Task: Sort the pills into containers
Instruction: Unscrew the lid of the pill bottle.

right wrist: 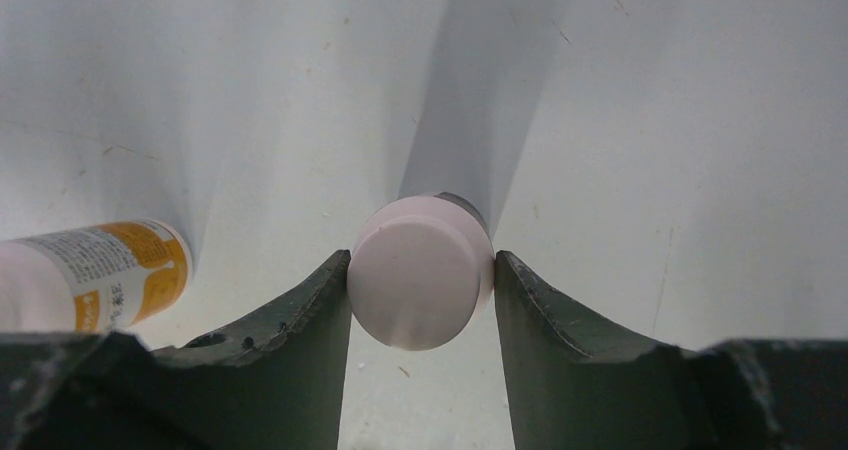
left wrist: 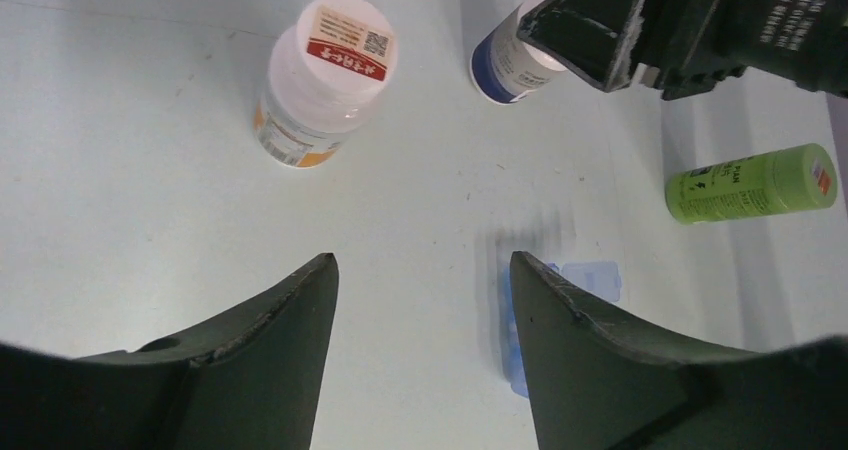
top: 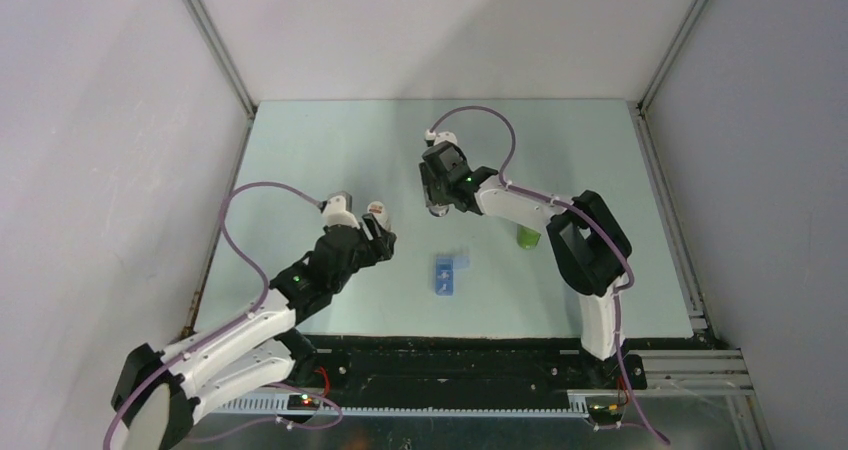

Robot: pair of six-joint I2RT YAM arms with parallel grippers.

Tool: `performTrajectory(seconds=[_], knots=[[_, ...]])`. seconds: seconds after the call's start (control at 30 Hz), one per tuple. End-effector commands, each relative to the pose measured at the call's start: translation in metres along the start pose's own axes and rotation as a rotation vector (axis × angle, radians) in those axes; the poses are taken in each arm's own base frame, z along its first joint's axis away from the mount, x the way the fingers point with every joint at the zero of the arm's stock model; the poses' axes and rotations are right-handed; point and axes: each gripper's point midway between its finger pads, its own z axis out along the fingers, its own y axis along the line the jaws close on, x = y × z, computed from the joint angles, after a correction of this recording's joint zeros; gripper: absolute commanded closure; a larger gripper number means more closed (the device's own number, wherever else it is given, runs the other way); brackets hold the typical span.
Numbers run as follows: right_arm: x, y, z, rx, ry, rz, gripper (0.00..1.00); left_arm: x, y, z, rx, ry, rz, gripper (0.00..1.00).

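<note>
The translucent blue pill box (top: 446, 273) with its row of containers lies near the middle of the table. In the left wrist view the pill box (left wrist: 592, 278) is partly hidden behind my right-hand finger. No pills show in any view. My left gripper (left wrist: 422, 270) hovers open over bare table, nothing between its fingers. My right gripper (right wrist: 420, 262) is further back, its fingers (right wrist: 310, 300) pressed on both sides of the white cap of a blue-labelled bottle (right wrist: 420, 270). That bottle (left wrist: 508, 65) shows under the right gripper (top: 438, 198).
A white-capped bottle with an orange label (left wrist: 322, 80) stands at the back left of the left gripper; the same orange-labelled bottle (right wrist: 100, 275) appears left of the right gripper. A green round bottle (left wrist: 750, 183) stands upright to the right. Grey walls close in the table.
</note>
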Motion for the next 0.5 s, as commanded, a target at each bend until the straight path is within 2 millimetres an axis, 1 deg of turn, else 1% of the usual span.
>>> performTrajectory(seconds=[0.0, 0.03, 0.13, 0.17, 0.2, 0.23, 0.27, 0.3, 0.33, 0.37, 0.4, 0.43, 0.47], knots=[[-0.033, -0.013, -0.045, 0.019, -0.079, 0.065, 0.69, -0.002, -0.012, 0.012, 0.060, -0.029, -0.034, 0.33], [-0.033, -0.017, -0.054, 0.019, -0.083, 0.069, 0.69, -0.004, -0.016, 0.015, 0.076, -0.042, -0.041, 0.36], [-0.026, -0.024, -0.080, 0.017, -0.065, 0.091, 0.69, -0.004, -0.016, 0.023, 0.073, -0.053, -0.050, 0.40], [-0.024, -0.026, -0.085, 0.014, -0.061, 0.099, 0.69, -0.004, -0.015, 0.028, 0.066, -0.053, -0.052, 0.42], [-0.021, -0.028, -0.095, 0.011, -0.058, 0.112, 0.70, -0.004, -0.015, 0.031, 0.062, -0.056, -0.051, 0.43], [-0.019, -0.028, -0.101, 0.001, -0.058, 0.118, 0.70, -0.002, -0.012, 0.038, 0.039, -0.058, -0.051, 0.45], [-0.017, -0.030, -0.111, -0.009, -0.060, 0.124, 0.70, 0.002, -0.007, 0.044, 0.014, -0.047, -0.048, 0.46], [-0.016, -0.030, -0.117, -0.018, -0.056, 0.130, 0.70, 0.000, -0.006, 0.048, 0.005, -0.059, -0.059, 0.46], [-0.016, -0.032, -0.128, -0.021, -0.056, 0.131, 0.71, 0.005, -0.002, 0.055, -0.015, -0.047, -0.055, 0.48], [-0.015, -0.033, -0.134, -0.024, -0.055, 0.132, 0.71, 0.002, -0.002, 0.059, -0.020, -0.058, -0.070, 0.48], [-0.014, -0.036, -0.145, -0.028, -0.056, 0.132, 0.71, 0.005, -0.001, 0.066, -0.029, -0.052, -0.070, 0.50], [-0.013, -0.036, -0.150, -0.035, -0.054, 0.131, 0.71, 0.005, 0.000, 0.069, -0.035, -0.050, -0.068, 0.52], [-0.013, -0.039, -0.160, -0.041, -0.059, 0.133, 0.71, 0.006, 0.001, 0.075, -0.047, -0.049, -0.065, 0.53]])
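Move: Between the right fingers the white pill bottle, lid on, still stands at table level, its middle some 3 cm below that hand. The green bottle is about 16 cm to the right and 5 cm back, the blue pill box roughly 13 cm back and 1 cm right. The same white bottle lies about 11 cm ahead of the left hand, 9 cm right and 7 cm lower; the orange-labelled bottle is nearer that hand, 7 cm ahead and 2 cm left. Lifting the white bottle by its lid end, the right hand rises about 9 cm while drawing back and to the right some 6 cm each, grip unchanged and wrist almost steady. Meanwhile the empty left hand sinks about 5 cm and then also reaches forward some 3 cm, nearing the orange-labelled bottle, its fingers closing partway on nothing. ##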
